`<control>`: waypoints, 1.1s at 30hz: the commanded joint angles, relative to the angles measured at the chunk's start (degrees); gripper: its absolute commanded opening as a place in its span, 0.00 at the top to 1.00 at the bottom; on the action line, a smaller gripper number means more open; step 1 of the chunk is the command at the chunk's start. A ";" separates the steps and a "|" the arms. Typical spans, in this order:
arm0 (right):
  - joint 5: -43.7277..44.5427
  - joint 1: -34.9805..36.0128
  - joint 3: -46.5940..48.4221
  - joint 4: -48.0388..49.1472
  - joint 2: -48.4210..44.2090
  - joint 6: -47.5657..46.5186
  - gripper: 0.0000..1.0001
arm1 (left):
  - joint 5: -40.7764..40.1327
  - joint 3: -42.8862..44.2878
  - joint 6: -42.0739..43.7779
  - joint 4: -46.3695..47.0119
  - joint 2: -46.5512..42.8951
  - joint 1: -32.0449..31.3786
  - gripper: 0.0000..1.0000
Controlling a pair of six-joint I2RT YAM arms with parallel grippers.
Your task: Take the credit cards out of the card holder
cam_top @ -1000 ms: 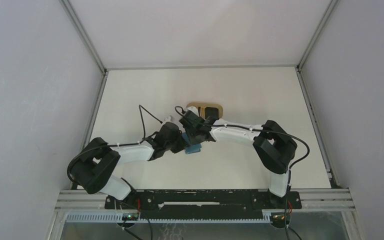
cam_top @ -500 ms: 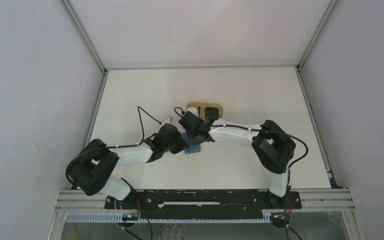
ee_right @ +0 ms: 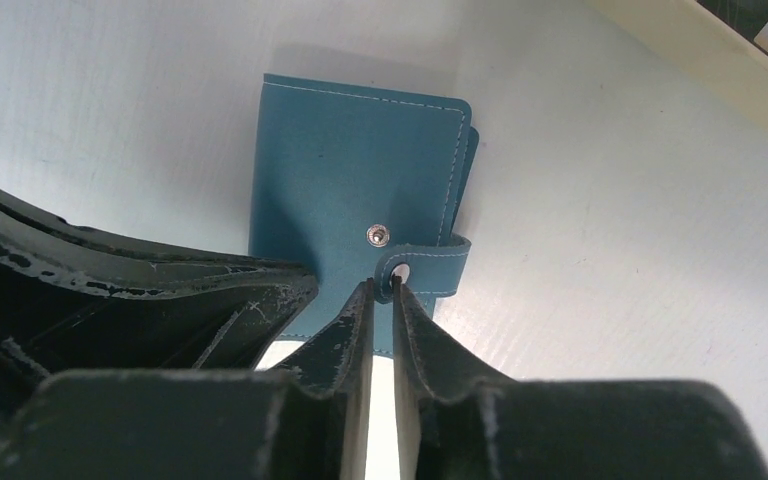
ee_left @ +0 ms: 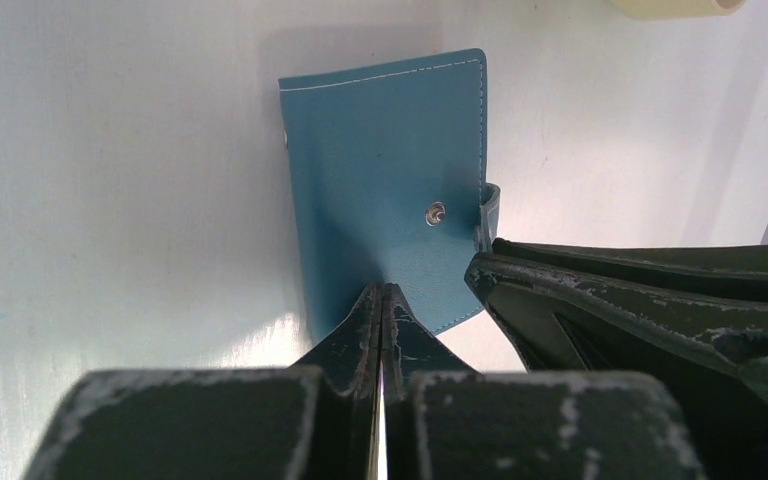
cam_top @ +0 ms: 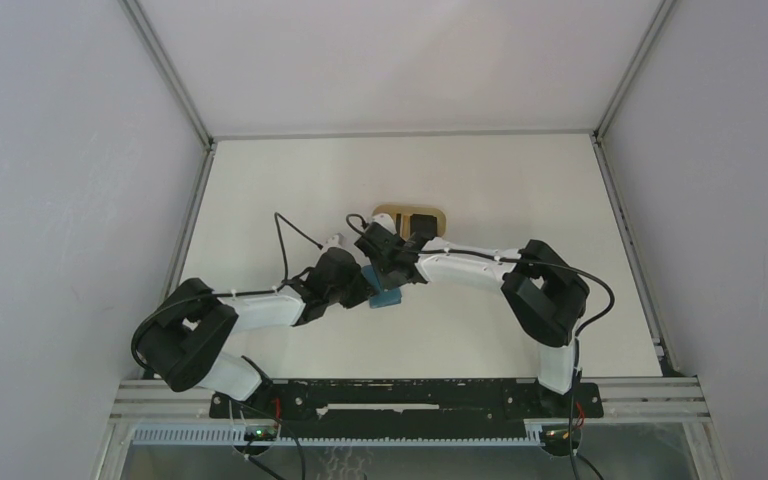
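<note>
The teal card holder [cam_top: 384,298] lies folded shut on the white table between both grippers. Its cover [ee_left: 390,180] shows a metal snap stud [ee_right: 378,234]. The snap tab [ee_right: 422,266] stands unfastened, off the stud. My left gripper [ee_left: 381,291] is shut, with its tips resting on the cover's near part and nothing between them. My right gripper [ee_right: 383,286] has its jaws drawn close, with the tab's rounded end pinched between the tips. The credit cards are hidden inside the closed holder.
A beige oval tray [cam_top: 381,212] with something dark in it sits just beyond the grippers; its rim [ee_right: 700,60] shows at the top right of the right wrist view. The right gripper's finger [ee_left: 610,290] crowds the holder's right side.
The right jaws have narrowed onto the snap tab. Both arms have shifted only slightly, and the card holder stays where it was.
</note>
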 commanded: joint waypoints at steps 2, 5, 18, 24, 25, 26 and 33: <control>1.90 0.77 2.81 0.55 0.84 -0.65 0.89 | 0.20 -3.79 3.36 -13.55 2.81 -1.16 1.00; 1.86 0.70 3.32 0.57 1.42 -0.89 1.00 | 0.27 -3.79 3.35 -13.58 2.76 -1.13 1.00; 1.37 0.53 5.55 0.93 3.93 -2.11 1.00 | 0.70 -3.79 3.46 -13.14 3.39 -1.19 1.00; 1.19 0.19 5.42 -0.08 4.86 -1.77 1.00 | 0.71 -3.87 3.48 -13.06 3.42 -1.23 1.00; 1.23 0.06 5.38 -0.12 4.95 -1.77 1.00 | 0.73 -3.90 3.44 -13.06 3.46 -1.27 1.00; 1.19 -0.04 5.41 -0.13 5.12 -1.79 1.00 | 0.77 -3.84 3.45 -13.05 3.61 -1.21 1.00; 1.06 -0.60 5.40 -0.86 5.74 -1.57 1.00 | 0.90 -3.71 3.48 -13.05 3.73 -1.32 1.00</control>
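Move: The right fingers hover about the free end of the card holder's strap, which is roughly 1 cm ahead and 1 cm below; the bare snap stud lies some 2 cm ahead, 1 cm left and 2 cm down. The holder's middle is 2 cm ahead and 2 cm left, with the wooden tray about 14 cm ahead and 5 cm right. From the left fingertips, already on the holder's near part, its middle is 2 cm ahead and 1 cm right, the stud 3 cm ahead and 2 cm right. The right fingers, already partly closed, shut the rest of the way at the strap's end and take it about 1.5 cm diagonally forward and left over the holder towards the bare snap stud, then sink about 1 cm there with hardly any turn of the wrist. The left hand stays put, its shut fingertips still resting on the near part of the card holder to steady it. ##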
